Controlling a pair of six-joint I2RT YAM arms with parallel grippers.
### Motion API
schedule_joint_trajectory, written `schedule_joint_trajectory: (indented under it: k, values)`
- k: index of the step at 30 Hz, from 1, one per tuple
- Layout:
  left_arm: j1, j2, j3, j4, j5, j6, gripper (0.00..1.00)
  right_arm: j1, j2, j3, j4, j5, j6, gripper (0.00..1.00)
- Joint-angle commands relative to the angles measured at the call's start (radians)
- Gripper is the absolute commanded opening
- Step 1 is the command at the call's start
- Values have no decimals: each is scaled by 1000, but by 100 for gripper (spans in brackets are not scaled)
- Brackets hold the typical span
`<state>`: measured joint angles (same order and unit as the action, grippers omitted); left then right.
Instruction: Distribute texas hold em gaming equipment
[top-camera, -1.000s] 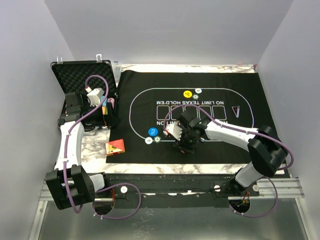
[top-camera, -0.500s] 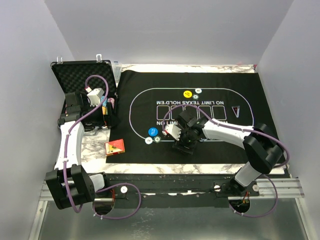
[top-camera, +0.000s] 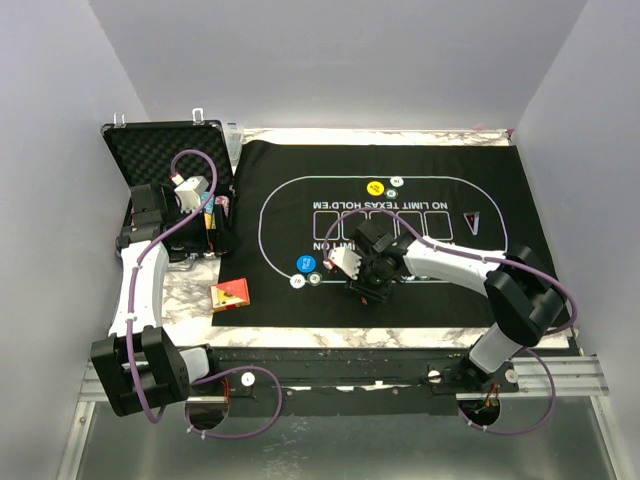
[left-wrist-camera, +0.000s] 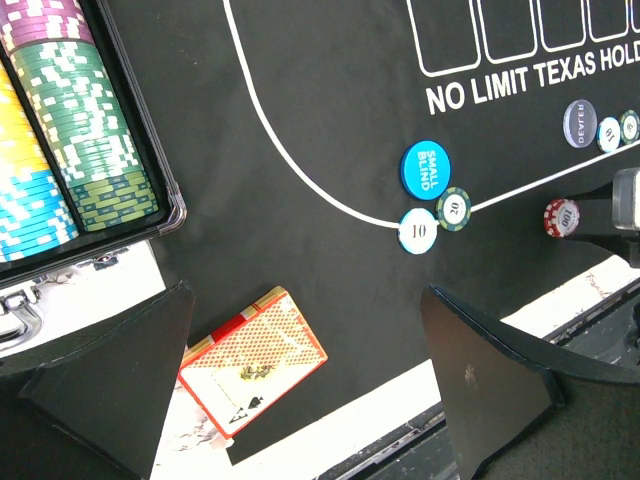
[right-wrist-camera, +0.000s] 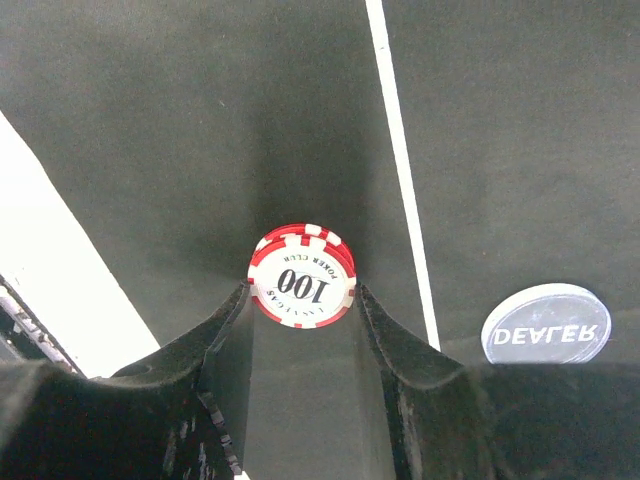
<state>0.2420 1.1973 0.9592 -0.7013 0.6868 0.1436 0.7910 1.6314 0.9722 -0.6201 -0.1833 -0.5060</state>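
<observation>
A red-and-white 100 poker chip (right-wrist-camera: 302, 275), seemingly on top of another, sits on the black mat's near side, and my right gripper (right-wrist-camera: 302, 292) is shut on it, a fingertip against each edge. This chip (left-wrist-camera: 561, 217) also shows in the left wrist view. A grey DEALER button (right-wrist-camera: 545, 325) lies just beside it. My left gripper (left-wrist-camera: 310, 400) hangs open over the mat's left edge, above the red-orange card box (left-wrist-camera: 253, 362). A blue SMALL BLIND button (left-wrist-camera: 425, 167) lies with a white 10 chip (left-wrist-camera: 417, 231) and a green 20 chip (left-wrist-camera: 454, 208).
The open black case (top-camera: 160, 150) at far left holds rows of chips (left-wrist-camera: 80, 130). A yellow button (top-camera: 375, 187) and a small white chip (top-camera: 396, 181) lie at the mat's far side. The felt mat (top-camera: 470, 290) covers most of the marble table.
The right gripper has shifted slightly and its fingers have come in onto the red 100 chip. The left arm has not moved.
</observation>
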Motion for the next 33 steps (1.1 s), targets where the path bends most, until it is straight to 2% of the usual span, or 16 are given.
schedule_joint_trajectory:
  k: [1, 10, 17, 27, 33]
  values:
    - [2, 5, 32, -10, 17, 11, 99, 5, -20, 30, -10, -9, -4, 21]
    - [2, 2, 30, -10, 18, 10, 99, -8, -48, 37, 2, 9, 22, 17]
    - [1, 1, 31, -10, 17, 10, 99, -138, -34, 86, -30, -26, 25, 17]
    - [1, 1, 32, -10, 21, 10, 99, -279, -82, 38, -79, -16, -21, 18]
    - [2, -3, 30, -10, 17, 11, 99, -443, -147, -10, -121, -14, -94, 18]
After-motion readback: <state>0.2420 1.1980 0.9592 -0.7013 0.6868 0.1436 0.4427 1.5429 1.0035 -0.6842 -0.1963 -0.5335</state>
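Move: The right hand already pinches a red 100 chip about 1 cm above another red chip, which lies right under it. The green chip by the dealer button lies some 12 cm to its right and 5 cm farther out; the white-blue chip is 8 cm right and 4 ahead, the dealer button 4 right and 7 ahead. From the left hand the green chip is about 41 cm right, 3 back and 15 below. Still gripping a red chip, the right hand rises, swinging 10 cm forward then right towards the green chip. ##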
